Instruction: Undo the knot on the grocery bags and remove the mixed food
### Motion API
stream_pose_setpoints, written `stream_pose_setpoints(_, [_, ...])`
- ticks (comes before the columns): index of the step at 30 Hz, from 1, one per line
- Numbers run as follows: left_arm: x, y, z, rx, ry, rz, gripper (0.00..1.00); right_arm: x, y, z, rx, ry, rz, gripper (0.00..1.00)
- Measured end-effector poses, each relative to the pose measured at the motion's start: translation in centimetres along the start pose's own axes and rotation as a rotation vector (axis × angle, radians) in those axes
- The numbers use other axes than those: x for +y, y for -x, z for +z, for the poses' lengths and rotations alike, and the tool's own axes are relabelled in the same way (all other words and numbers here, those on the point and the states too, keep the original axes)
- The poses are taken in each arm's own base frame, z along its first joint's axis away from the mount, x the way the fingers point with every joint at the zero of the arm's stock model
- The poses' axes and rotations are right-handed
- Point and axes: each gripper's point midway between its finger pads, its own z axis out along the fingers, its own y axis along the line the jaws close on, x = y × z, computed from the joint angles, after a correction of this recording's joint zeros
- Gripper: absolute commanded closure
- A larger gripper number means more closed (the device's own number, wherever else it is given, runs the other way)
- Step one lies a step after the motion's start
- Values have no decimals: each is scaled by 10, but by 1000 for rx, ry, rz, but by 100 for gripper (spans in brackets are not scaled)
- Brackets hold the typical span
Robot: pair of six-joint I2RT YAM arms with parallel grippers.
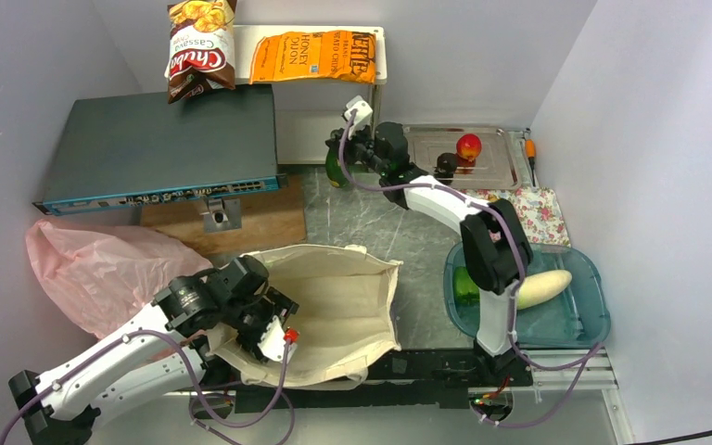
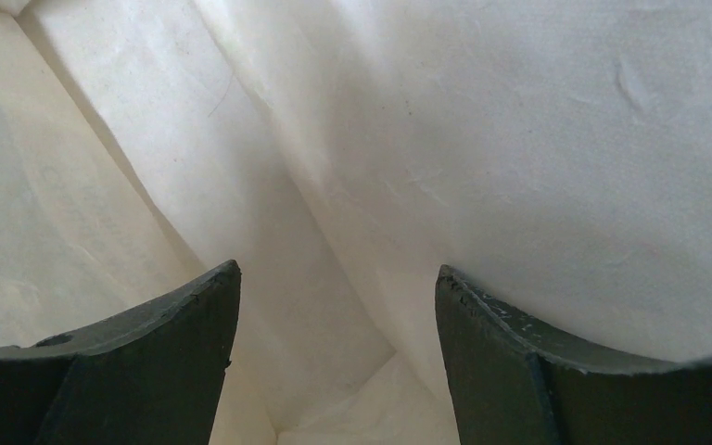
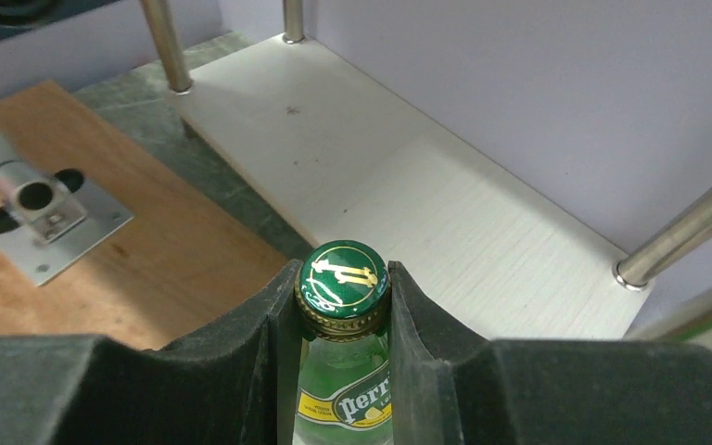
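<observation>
My left gripper is open inside the mouth of the beige canvas tote. In the left wrist view only cream cloth shows between its fingers. The pink plastic bag lies crumpled to the left, and its knot is hidden. My right gripper is shut on the neck of the green bottle, held upright beside the white shelf at the back. Two chip bags, a red fruit, a white radish and a green pepper lie outside the bags.
A dark flat box stands at the back left, with a wooden board in front of it. The fruit sits on a metal tray. A teal tub holds the radish and pepper. A floral cloth lies between them.
</observation>
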Motion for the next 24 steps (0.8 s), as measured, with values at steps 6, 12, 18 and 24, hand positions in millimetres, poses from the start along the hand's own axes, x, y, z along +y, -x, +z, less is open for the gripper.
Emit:
stream_pose_setpoints(6, [-4,-2,-3,15,9,-59,22,-21,-10,40,-59,-32,-27,100])
stream_pose_setpoints(12, [-8,-5,-4,33,7,-102,22,-44,13,65,-156,-76,-55,100])
stream_pose_setpoints(18, [-9,-6,-4,41,3,-124,23,-61,37,83,-237,-98,-81,100])
stream_pose_setpoints(24, [-7,-6,-4,51,-1,-139,23,-70,20,97,-235,-96,-84,100])
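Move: The right hand holds the green bottle by its neck, just short of the white rack. The free right end of the lower shelf, where it is being taken, lies about 13 cm ahead, 3 cm left and some 18 cm below. Above, on the top board, the orange bag lies about 20 cm ahead and 4 cm left; the metal tray is roughly 30 cm right, 6 cm ahead. From the left hand, that shelf spot is about 50 cm ahead, 6 cm right and slightly below. Keeping its pinch on the bottle's neck, the right hand carries the bottle about 12 cm forward and slightly left, in over the lower shelf. It dips a centimetre first, climbs some 5 cm while the fingers tip up about 15 degrees, then starts to sink again at the end. ##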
